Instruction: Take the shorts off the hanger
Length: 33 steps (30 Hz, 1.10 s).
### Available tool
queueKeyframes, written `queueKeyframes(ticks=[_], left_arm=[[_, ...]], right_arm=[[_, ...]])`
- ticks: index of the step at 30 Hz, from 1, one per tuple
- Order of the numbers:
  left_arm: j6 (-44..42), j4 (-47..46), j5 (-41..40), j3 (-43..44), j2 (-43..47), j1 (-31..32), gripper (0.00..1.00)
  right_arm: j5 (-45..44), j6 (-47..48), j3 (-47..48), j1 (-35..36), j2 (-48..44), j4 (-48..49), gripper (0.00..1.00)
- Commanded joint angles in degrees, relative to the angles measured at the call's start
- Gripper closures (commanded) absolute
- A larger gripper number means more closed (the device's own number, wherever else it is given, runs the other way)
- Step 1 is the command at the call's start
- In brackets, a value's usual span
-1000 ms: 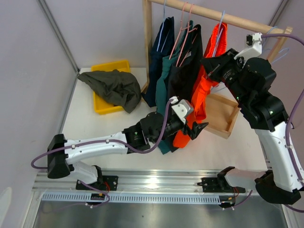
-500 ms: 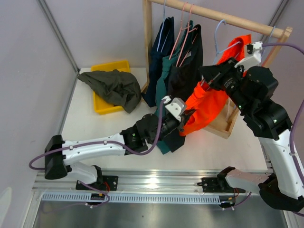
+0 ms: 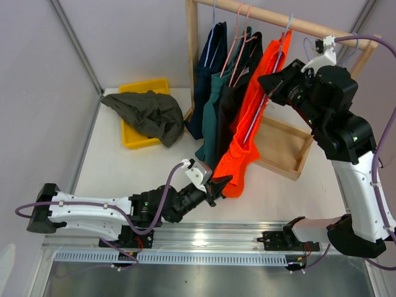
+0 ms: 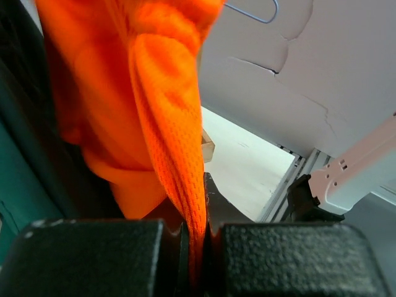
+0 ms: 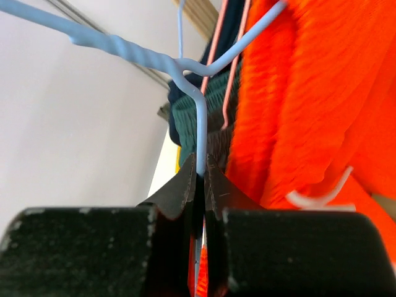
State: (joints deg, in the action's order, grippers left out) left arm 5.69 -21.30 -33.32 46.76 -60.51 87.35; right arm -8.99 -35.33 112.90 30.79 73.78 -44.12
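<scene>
The bright orange shorts hang stretched in a long diagonal from a light blue wire hanger below the rail. My left gripper is shut on their lowest hem, and the orange mesh runs down between its pads. My right gripper is shut on one of the hanger's wire arms, with orange fabric just right of it. Navy, teal and black shorts hang on other hangers to the left. An olive pair lies on the yellow tray.
The wooden rack's rail and left post stand at the back. A yellow tray sits back left under the olive pair. A shallow wooden tray lies below the right arm. A metal rail borders the near edge.
My left gripper closed on the orange hem and pulled it toward the near edge. My right gripper swung the hanger down and right, then back up, and the shorts are drawn taut.
</scene>
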Motion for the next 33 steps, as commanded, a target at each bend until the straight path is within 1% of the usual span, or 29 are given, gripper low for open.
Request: queueKeyframes(ticks=[1,4,7,8,9,10,12,15,16,17,18,19,20,21,22,23,24,25,26,28,29,30,31,32,33], left_arm=[[4.6,3.0,-2.4,-1.1,1.8,2.5,1.00],[4.1,1.3,-3.9,-2.9,2.4,3.1,1.00],[4.0,0.4,-6.4,-4.0,0.6,2.8,1.00],[4.4,0.5,-6.3,-4.0,-0.9,2.2,1.00],[5.2,2.2,-6.1,-3.6,-4.9,0.9,1.00],[6.3,2.1,-5.4,-3.7,-7.0,0.6,1.00],[7.1,-1.5,-4.4,-5.4,-11.0,0.6,1.00],[9.2,-5.6,-3.1,-6.4,-14.4,0.2,1.00],[9.3,-6.9,-3.0,-6.1,-15.9,-0.5,1.00],[9.2,-6.5,-2.5,-2.9,-17.3,-1.3,1.00],[8.6,-6.1,-2.4,-1.4,-18.8,-3.1,1.00],[6.5,-6.0,-2.1,-0.2,-21.0,-4.1,1.00],[5.4,-5.9,-0.9,4.2,-21.9,-5.2,1.00],[4.2,-5.7,-0.3,5.8,-22.7,-7.3,1.00],[2.3,-4.8,0.5,7.4,-24.1,-8.8,1.00],[1.5,-4.1,3.2,12.6,-24.8,-10.2,1.00],[0.2,-3.4,4.4,14.4,-25.4,-13.0,1.00],[-0.7,-2.3,5.3,17.8,-27.1,-14.2,1.00],[-1.4,-1.4,6.1,21.8,-28.1,-16.7,1.00],[-2.8,1.2,7.7,25.9,-30.1,-19.2,1.00],[-3.0,3.7,8.2,32.3,-32.2,-21.6,1.00],[-3.0,4.9,9.7,34.3,-33.2,-22.7,1.00],[-3.1,5.7,10.4,36.2,-34.2,-23.8,1.00],[-3.1,7.4,11.2,41.8,-36.3,-25.9,1.00],[-3.1,8.5,11.6,43.8,-37.4,-26.7,1.00]], right_arm=[[-7.4,6.1,4.2,-2.1,-1.4,11.7,1.00],[-7.4,6.0,3.6,-2.7,-1.5,11.7,1.00],[-6.6,5.2,4.3,-3.2,-1.6,11.9,1.00],[-6.1,5.0,5.0,-3.4,-1.2,11.9,1.00],[-5.5,4.5,7.2,-3.5,-0.8,11.5,1.00],[-5.2,4.3,8.7,-3.8,-0.3,10.5,1.00],[-4.5,4.0,13.7,-4.2,1.7,9.2,1.00],[-3.1,2.3,18.0,-4.4,3.4,5.7,1.00],[-1.2,-0.1,19.2,-4.6,3.3,4.3,1.00],[0.0,-1.7,18.8,-4.4,2.9,4.1,1.00],[1.4,-3.4,17.6,-4.2,0.9,4.3,1.00],[4.0,-6.8,13.4,-4.2,-0.5,5.3,1.00],[4.8,-8.7,10.6,-3.5,-2.0,5.9,1.00],[5.6,-10.5,7.7,-3.4,-3.8,6.6,1.00],[8.0,-12.5,1.4,-3.4,-7.6,8.4,1.00],[9.2,-16.5,-1.7,-3.2,-9.4,9.7,1.00],[11.7,-18.6,-4.7,-3.2,-11.2,12.4,1.00],[15.1,-20.9,-9.5,-3.2,-14.2,13.5,1.00],[16.5,-25.0,-11.0,-3.1,-15.1,13.8,1.00],[20.0,-29.2,-14.1,-2.7,-17.8,15.8,1.00],[20.7,-30.7,-15.3,-2.7,-18.4,15.8,1.00],[22.2,-33.4,-16.0,-2.3,-19.0,16.3,1.00],[23.0,-34.5,-16.5,-2.1,-20.0,16.9,1.00],[24.0,-35.3,-16.8,-2.1,-20.3,17.0,1.00],[24.9,-37.2,-17.3,-2.0,-20.5,17.7,1.00]])
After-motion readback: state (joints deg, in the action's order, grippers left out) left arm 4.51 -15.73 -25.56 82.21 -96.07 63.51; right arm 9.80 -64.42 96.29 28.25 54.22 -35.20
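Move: The left fingers already pinch the stretched lower end of the orange shorts; the hanger shoulder, pinched by the right fingers, lies from them some 19 cm ahead, 12 cm right and 18 cm up. The black shorts hang about 17 cm ahead, 3 cm right and slightly higher than the left hand, the teal shorts equally far ahead but 4 cm left. From the right hand, the wooden rail is roughly 10 cm ahead, 5 cm right and 10 cm above. Keep both grippers shut. Pull the orange shorts down with the left hand by about 10 cm, easing right, then sweep it forward towards the rack and back up to its starting height, ending some 19 cm farther out. Lift the right hand slightly, then draw the hanger back from the rail, rolling the hand left side up and turning it counter-clockwise. ##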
